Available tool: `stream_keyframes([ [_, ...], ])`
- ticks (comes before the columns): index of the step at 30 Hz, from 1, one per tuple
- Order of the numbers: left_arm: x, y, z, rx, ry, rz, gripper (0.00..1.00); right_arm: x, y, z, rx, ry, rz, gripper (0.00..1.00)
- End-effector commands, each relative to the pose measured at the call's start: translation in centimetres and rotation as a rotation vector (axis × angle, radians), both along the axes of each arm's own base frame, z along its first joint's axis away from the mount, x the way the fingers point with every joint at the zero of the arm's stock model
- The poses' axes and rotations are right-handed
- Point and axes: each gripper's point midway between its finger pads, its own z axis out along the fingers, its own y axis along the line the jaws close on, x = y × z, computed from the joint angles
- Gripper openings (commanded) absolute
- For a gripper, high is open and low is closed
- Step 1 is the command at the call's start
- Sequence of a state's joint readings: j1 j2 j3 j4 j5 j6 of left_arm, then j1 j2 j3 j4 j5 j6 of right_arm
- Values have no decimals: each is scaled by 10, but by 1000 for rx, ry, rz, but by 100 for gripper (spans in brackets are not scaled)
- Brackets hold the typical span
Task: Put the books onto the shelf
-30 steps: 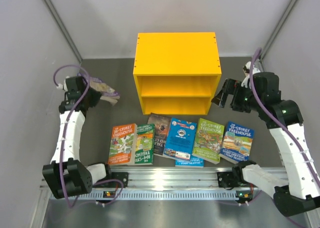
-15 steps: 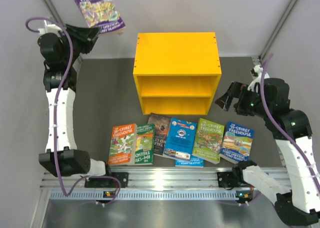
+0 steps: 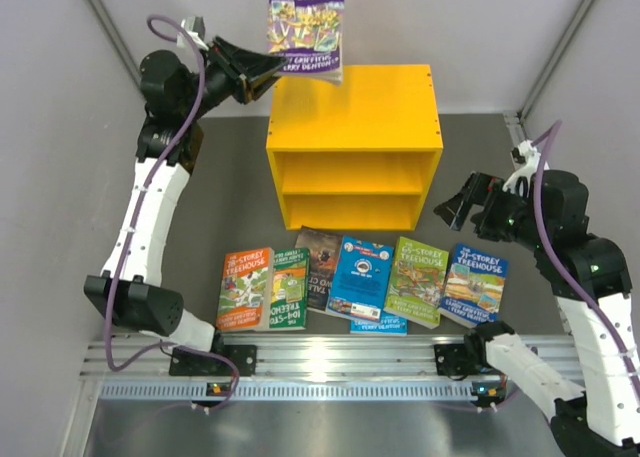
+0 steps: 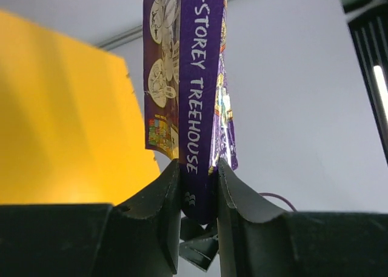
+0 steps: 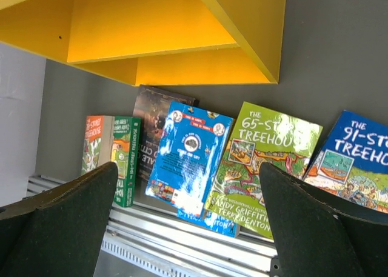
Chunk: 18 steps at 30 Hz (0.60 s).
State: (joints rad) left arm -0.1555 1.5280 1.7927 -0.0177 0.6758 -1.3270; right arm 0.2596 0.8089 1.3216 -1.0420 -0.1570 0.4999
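Observation:
My left gripper [image 3: 262, 72] is shut on the lower end of a purple "Treehouse" book [image 3: 307, 22], which stands upright in the air over the back left corner of the yellow shelf [image 3: 355, 102]. In the left wrist view the fingers [image 4: 167, 198] pinch the book's spine [image 4: 200, 77], with the shelf [image 4: 60, 125] to the left. Several books lie in a row in front of the shelf: orange [image 3: 243, 287], green [image 3: 288, 289], dark [image 3: 318, 267], blue [image 3: 360, 277], green [image 3: 418, 280], blue [image 3: 476, 282]. My right gripper [image 3: 455, 202] hangs open and empty, right of the shelf.
Another blue book [image 3: 378, 325] pokes out beneath the row, by the aluminium rail [image 3: 340, 362] at the near edge. Grey walls close in on both sides. The right wrist view looks past the shelf's corner [image 5: 182, 34] at the books [image 5: 191, 153].
My left arm has lifted the purple book from low at the left and swung it right, to above the shelf's top. The right gripper has drifted slightly down and right, still open.

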Motion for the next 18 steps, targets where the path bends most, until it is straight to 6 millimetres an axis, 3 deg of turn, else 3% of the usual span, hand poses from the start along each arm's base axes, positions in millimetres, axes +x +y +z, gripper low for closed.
stream_keyframes([
  [1,-42,15,11,-8,36,31,0,-2,-1,1,9,-22,-13,100],
  [3,-48,19,-6,56,88,66,0,-2,0,-6,11,0,-16,100],
  [8,-52,19,-72,103,295,61,0,-3,5,-17,33,32,-4,100],
  [18,-59,25,-126,216,452,89,0,0,7,-25,27,48,6,100],
])
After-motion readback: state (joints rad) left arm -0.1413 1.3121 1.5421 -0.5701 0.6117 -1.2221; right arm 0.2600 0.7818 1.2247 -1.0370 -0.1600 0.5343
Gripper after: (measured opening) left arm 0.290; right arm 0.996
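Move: Above the front left of the shelf, the left hand holds the purple book by its spine. The left half of the shelf top lies some 6 cm ahead, 6 cm right and 16 cm below. The shelf's upper opening is about 6 cm back, 15 cm right and 26 cm down; the orange book lies about 21 cm back, 12 cm left and 48 cm below. From the right hand, that left half is roughly 21 cm ahead, 32 cm left and 4 cm higher. Lowering the held purple book towards the left part of the shelf top, the left hand sinks about 13 cm while drawing back some 5 cm towards the shelf's front edge, slowing at the end. The wrist tips down roughly 30 degrees, and the fingers keep their pinch on the spine. The right hand, open and empty, sinks about 3 cm. ##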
